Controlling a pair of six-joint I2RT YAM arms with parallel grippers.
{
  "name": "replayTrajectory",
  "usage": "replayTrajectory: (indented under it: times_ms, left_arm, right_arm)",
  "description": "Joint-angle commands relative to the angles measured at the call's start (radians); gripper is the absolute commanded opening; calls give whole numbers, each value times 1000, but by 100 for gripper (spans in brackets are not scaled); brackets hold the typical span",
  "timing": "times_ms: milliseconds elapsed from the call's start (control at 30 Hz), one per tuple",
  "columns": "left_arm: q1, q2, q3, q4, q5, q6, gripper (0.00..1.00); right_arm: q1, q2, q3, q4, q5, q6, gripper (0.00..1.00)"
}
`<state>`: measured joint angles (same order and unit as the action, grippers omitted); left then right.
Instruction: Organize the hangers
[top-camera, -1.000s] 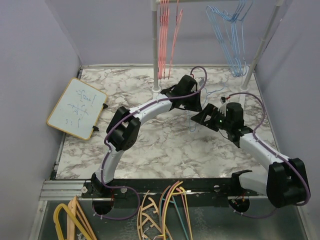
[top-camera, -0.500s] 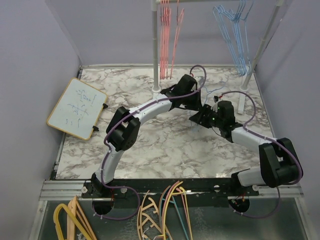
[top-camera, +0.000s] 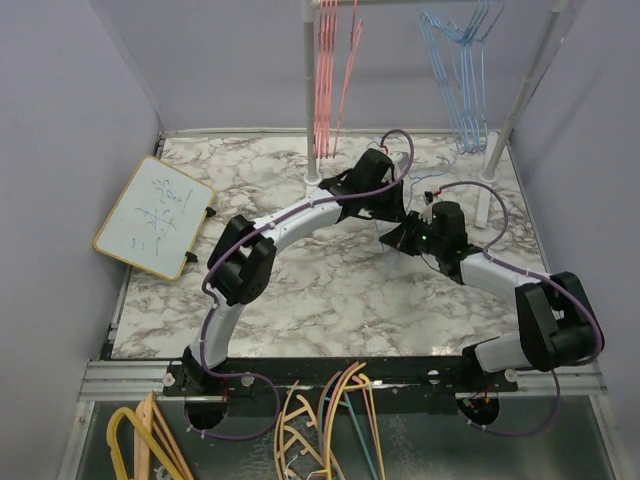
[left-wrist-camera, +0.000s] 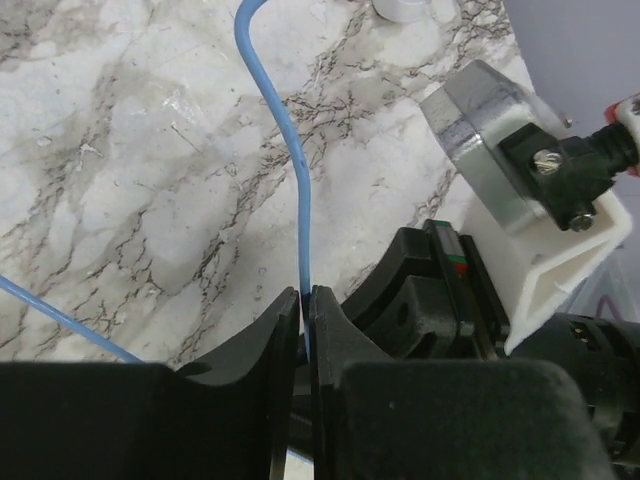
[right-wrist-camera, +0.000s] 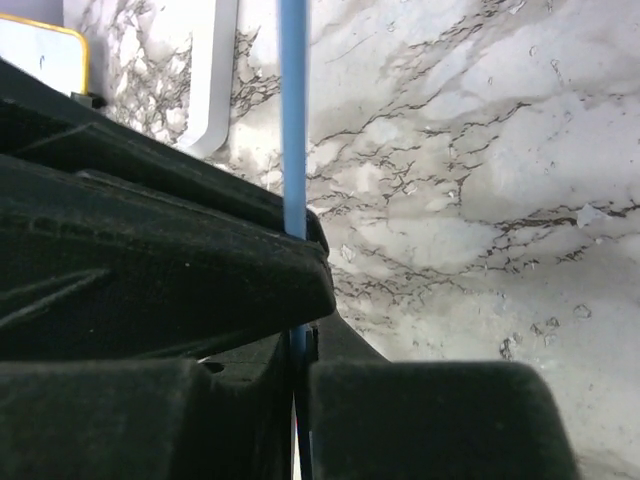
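A light blue wire hanger (left-wrist-camera: 291, 135) is pinched by the right gripper low over the marble table. My left gripper (left-wrist-camera: 304, 302) is starting to open around its wire, which curves up and away from the fingertips. My right gripper (right-wrist-camera: 300, 340) is shut on the same blue hanger (right-wrist-camera: 293, 110), right beside the left fingers. In the top view the left gripper (top-camera: 393, 208) and right gripper (top-camera: 403, 234) meet mid-table and hide most of that hanger. Several pinkish red hangers (top-camera: 328, 70) and several light blue hangers (top-camera: 462, 75) hang on the rail at the back.
The rack's white posts (top-camera: 311, 110) (top-camera: 518, 105) stand on the marble table (top-camera: 300, 290). A small whiteboard (top-camera: 155, 216) leans at the left. Thicker yellow and orange hangers (top-camera: 320, 420) (top-camera: 140, 445) lie below the near edge. The right wrist's body (left-wrist-camera: 520, 160) sits close to the left fingers.
My right arm has swung left to the left gripper and its jaws have gone from open to shut on the blue hanger. The left gripper has begun to open.
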<state>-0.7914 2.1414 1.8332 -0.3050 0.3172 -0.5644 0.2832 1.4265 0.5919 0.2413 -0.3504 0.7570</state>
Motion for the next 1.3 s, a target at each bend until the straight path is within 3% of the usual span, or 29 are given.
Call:
replayTrajectory:
  times_ms: [0, 167, 300, 433, 633, 833, 1033, 1267]
  left_arm:
    - [-4, -87, -25, 19, -63, 104, 32]
    - [-5, -133, -40, -25, -108, 209, 97]
    - [-6, -189, -20, -107, -151, 325, 99]
    - [-1, -306, -97, -175, -176, 487, 99]
    - [42, -528, -377, -272, -45, 696, 99]
    - [92, -796, -643, -432, -29, 907, 99]
    - [275, -1002, -848, -443, -14, 902, 99]
    - [507, -1115, -926, -284, -24, 759, 99]
  right_arm:
    - [5, -119, -8, -113, 65, -74, 1]
    - [5, -270, -41, -262, 108, -143, 1]
    - [5, -352, -85, -321, 79, -157, 1]
    - [6, -418, -93, -393, 83, -193, 1]
    - [7, -485, -56, -537, 191, -279, 1]
    - [22, -500, -43, -556, 167, -272, 1]
    - [126, -453, 14, -575, 221, -270, 1]
    - [301, -187, 239, -584, 443, -280, 1]
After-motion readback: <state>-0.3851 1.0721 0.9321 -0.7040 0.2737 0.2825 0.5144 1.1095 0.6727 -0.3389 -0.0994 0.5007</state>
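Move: Just to the right and a few centimetres farther out from the left fingers lies the middle of the blue hanger that both hands pinch; the left rack post's foot stands about 21 cm to the left, 12 cm ahead and 14 cm down. From the right hand, the blue hangers already on the rail are roughly 20 cm ahead, 12 cm to the right and 25 cm up, with the right post's foot some 19 cm ahead, 26 cm to the right and 7 cm down. Letting go of the blue hanger, the left fingers spring wide open; that hand lifts about 7 cm, then sweeps some 33 cm left and 11 cm back towards the whiteboard, sinking again as its fingers tip steeper down. The right hand keeps its pinch and draws the hanger back about 8 cm, rising then easing down, straying right and returning, while rolling some 20 degrees. ##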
